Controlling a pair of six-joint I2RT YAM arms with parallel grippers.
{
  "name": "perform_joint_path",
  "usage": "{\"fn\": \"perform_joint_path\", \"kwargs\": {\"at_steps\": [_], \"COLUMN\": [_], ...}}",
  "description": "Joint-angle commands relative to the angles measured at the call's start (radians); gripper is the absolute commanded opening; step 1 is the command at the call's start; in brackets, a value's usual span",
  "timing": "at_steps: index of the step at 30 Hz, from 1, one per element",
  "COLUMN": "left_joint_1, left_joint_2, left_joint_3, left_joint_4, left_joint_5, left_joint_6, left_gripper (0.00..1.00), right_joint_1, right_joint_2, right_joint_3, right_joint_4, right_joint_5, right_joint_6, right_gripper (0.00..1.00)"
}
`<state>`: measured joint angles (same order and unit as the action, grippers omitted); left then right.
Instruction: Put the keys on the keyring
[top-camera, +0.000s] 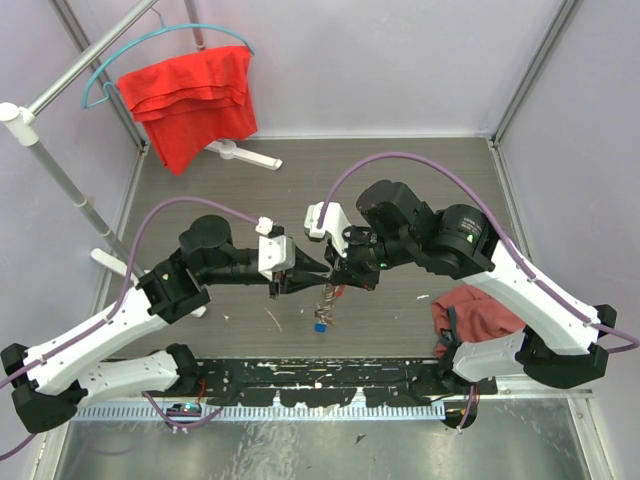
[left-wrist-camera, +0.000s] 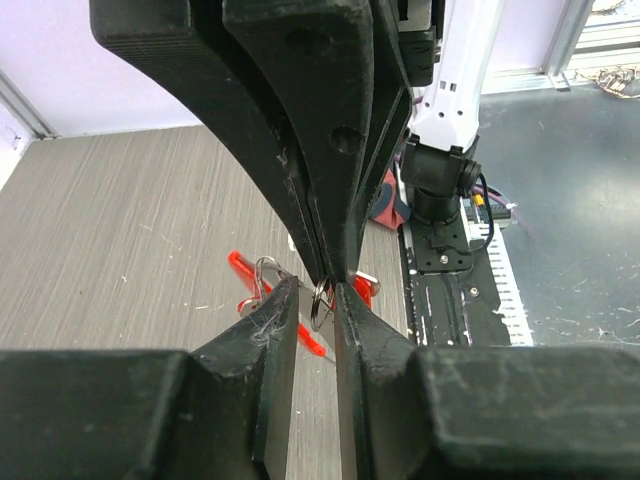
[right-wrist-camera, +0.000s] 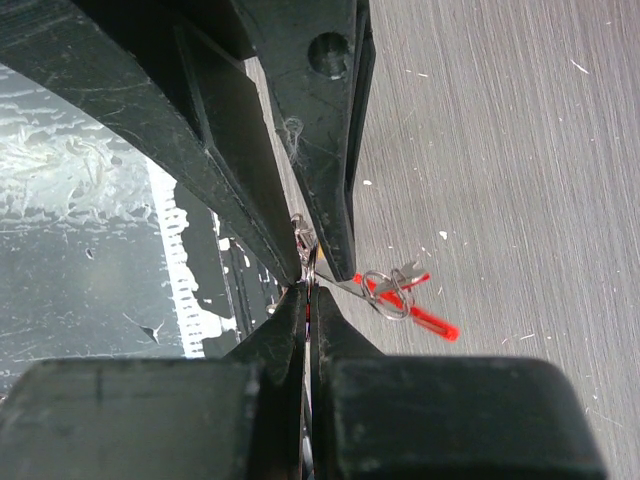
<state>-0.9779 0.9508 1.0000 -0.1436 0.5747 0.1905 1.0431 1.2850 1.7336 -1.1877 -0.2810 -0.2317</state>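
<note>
My two grippers meet nose to nose above the middle of the grey table (top-camera: 400, 180). The left gripper (top-camera: 320, 268) (left-wrist-camera: 318, 290) has its jaws narrowly apart around a small silver keyring (left-wrist-camera: 320, 303), which stands on edge between the fingertips. Coming from the opposite side, the right gripper (top-camera: 342, 275) (right-wrist-camera: 308, 292) is shut tight on a thin silver and red piece of the keys (top-camera: 326, 298). The bunch hangs under the fingertips and ends in a blue tag (top-camera: 319, 326). More wire rings and red tags (right-wrist-camera: 400, 292) (left-wrist-camera: 245, 272) dangle beside the fingers.
A red cloth (top-camera: 190, 100) hangs on a teal hanger at the back left, with a white stand foot (top-camera: 245, 155) below it. A red and dark cloth (top-camera: 475, 312) lies by the right arm. A black strip (top-camera: 320, 375) runs along the near edge.
</note>
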Motion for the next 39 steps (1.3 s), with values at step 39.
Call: {"fn": "perform_joint_path", "kwargs": {"at_steps": [39], "left_joint_1": [0.0], "left_joint_2": [-0.248], "left_joint_3": [-0.348], "left_joint_4": [0.679], "left_joint_5": [-0.402], "left_joint_6": [-0.312], "left_gripper": [0.0], "right_joint_1": [0.0], "right_joint_2": [-0.342], "right_joint_3": [-0.443], "right_joint_4": [0.845], "right_joint_5": [0.281], "right_joint_6": [0.422], "right_gripper": [0.4]}}
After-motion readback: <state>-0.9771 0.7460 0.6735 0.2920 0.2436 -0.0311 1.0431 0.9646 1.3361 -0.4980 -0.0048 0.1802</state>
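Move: The keyring is about 1 cm to the right of my left hand and 1 cm below it, between its part-open fingertips. My right hand still pinches the ring, whose middle sits roughly 1 cm left of that hand and 1 cm below. From my left hand, the red tool hangs some 2 cm forward, 2 cm right and 6 cm down; the blue key hangs about 2 cm back, 1 cm right and 9 cm down. I shut my left fingers on the ring while my right hand holds it steady. Then I open the right fingers, draw them off the ring and lift that hand about 7 cm and 4 cm forward, swinging its fingers up some 30 degrees to near level. Meanwhile my left hand keeps its pinch and goes forward and left, turning counter-clockwise with its fingertips tipping up. ##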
